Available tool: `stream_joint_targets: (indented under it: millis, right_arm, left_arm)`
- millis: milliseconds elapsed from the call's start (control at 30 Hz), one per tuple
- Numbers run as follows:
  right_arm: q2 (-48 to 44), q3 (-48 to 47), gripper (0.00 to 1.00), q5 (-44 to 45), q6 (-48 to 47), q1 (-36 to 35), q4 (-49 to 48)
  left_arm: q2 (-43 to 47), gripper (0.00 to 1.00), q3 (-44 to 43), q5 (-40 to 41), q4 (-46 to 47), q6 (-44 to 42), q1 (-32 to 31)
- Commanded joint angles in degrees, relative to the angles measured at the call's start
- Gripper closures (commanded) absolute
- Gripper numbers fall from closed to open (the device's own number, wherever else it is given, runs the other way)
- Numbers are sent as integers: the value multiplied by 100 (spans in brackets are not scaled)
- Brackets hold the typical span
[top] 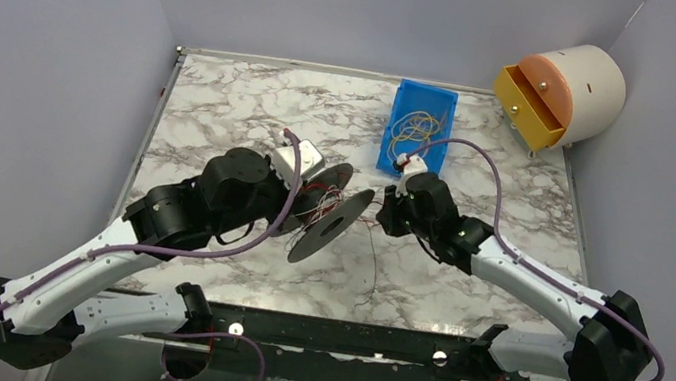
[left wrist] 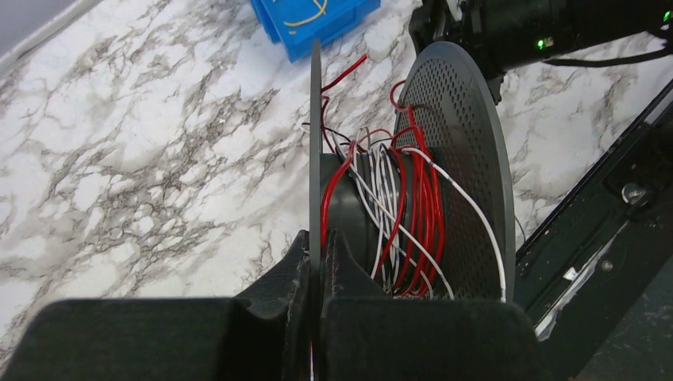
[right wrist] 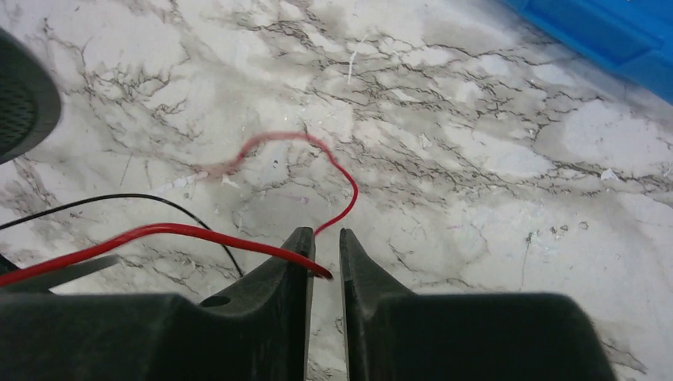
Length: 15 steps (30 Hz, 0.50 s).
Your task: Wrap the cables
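A dark grey spool (top: 334,222) is held on edge over the marble table. My left gripper (left wrist: 320,238) is shut on the spool's thin near flange (left wrist: 315,119). The wound cables (left wrist: 413,206), red with white and dark strands, sit on the hub before the perforated far flange (left wrist: 464,135). To the spool's right, my right gripper (right wrist: 325,236) is low over the table, its jaws parted by a narrow gap. A loose red cable (right wrist: 159,232) runs from the spool across the left finger and through that gap, then curls on the table. A black cable (right wrist: 119,197) lies beside it.
A blue bin (top: 419,127) with yellow wires stands behind the right gripper. A round white holder with a yellow drawer (top: 556,92) sits at the back right corner. A thin black strand (top: 373,256) trails toward the table's near edge.
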State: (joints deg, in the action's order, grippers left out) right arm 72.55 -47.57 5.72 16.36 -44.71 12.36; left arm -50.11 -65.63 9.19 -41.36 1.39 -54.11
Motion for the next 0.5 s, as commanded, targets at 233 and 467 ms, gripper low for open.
stream_joint_targets:
  millis: [233,467]
  right_arm:
    - [-787,662,60,105,387,76,-972]
    - [-1158,970,49,25,378,81,-1213]
  left_arm:
    - [203,100,-882,328,391,751,5]
    - [301,100,-1128,745,620,1123,5]
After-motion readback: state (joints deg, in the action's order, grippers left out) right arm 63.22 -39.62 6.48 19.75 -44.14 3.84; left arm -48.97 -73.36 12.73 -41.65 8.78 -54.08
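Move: The red cable's loose end lies practically at the right fingertips, within a centimetre to their left, with the fingers already parted a little. The spool's middle is some 11 cm left of the right hand, 5 cm back and 12 cm above; the blue bin is about 22 cm ahead, 5 cm right and 10 cm below. From the left hand, which already grips the spool's flange, that cable end is roughly 7 cm ahead, 17 cm right and 15 cm lower; the spool's middle is 2 cm ahead, 6 cm right and 3 cm lower. Upwards goes the left hand, about 6 cm, still pinching the spool by its left flange and rolling its left side down some 10 degrees, with a slight counter-clockwise turn. The right hand meanwhile spreads its fingers well apart beside the red cable's end, edges a centimetre right, then rises some 2.5 cm as its fingertips tip up a little. ##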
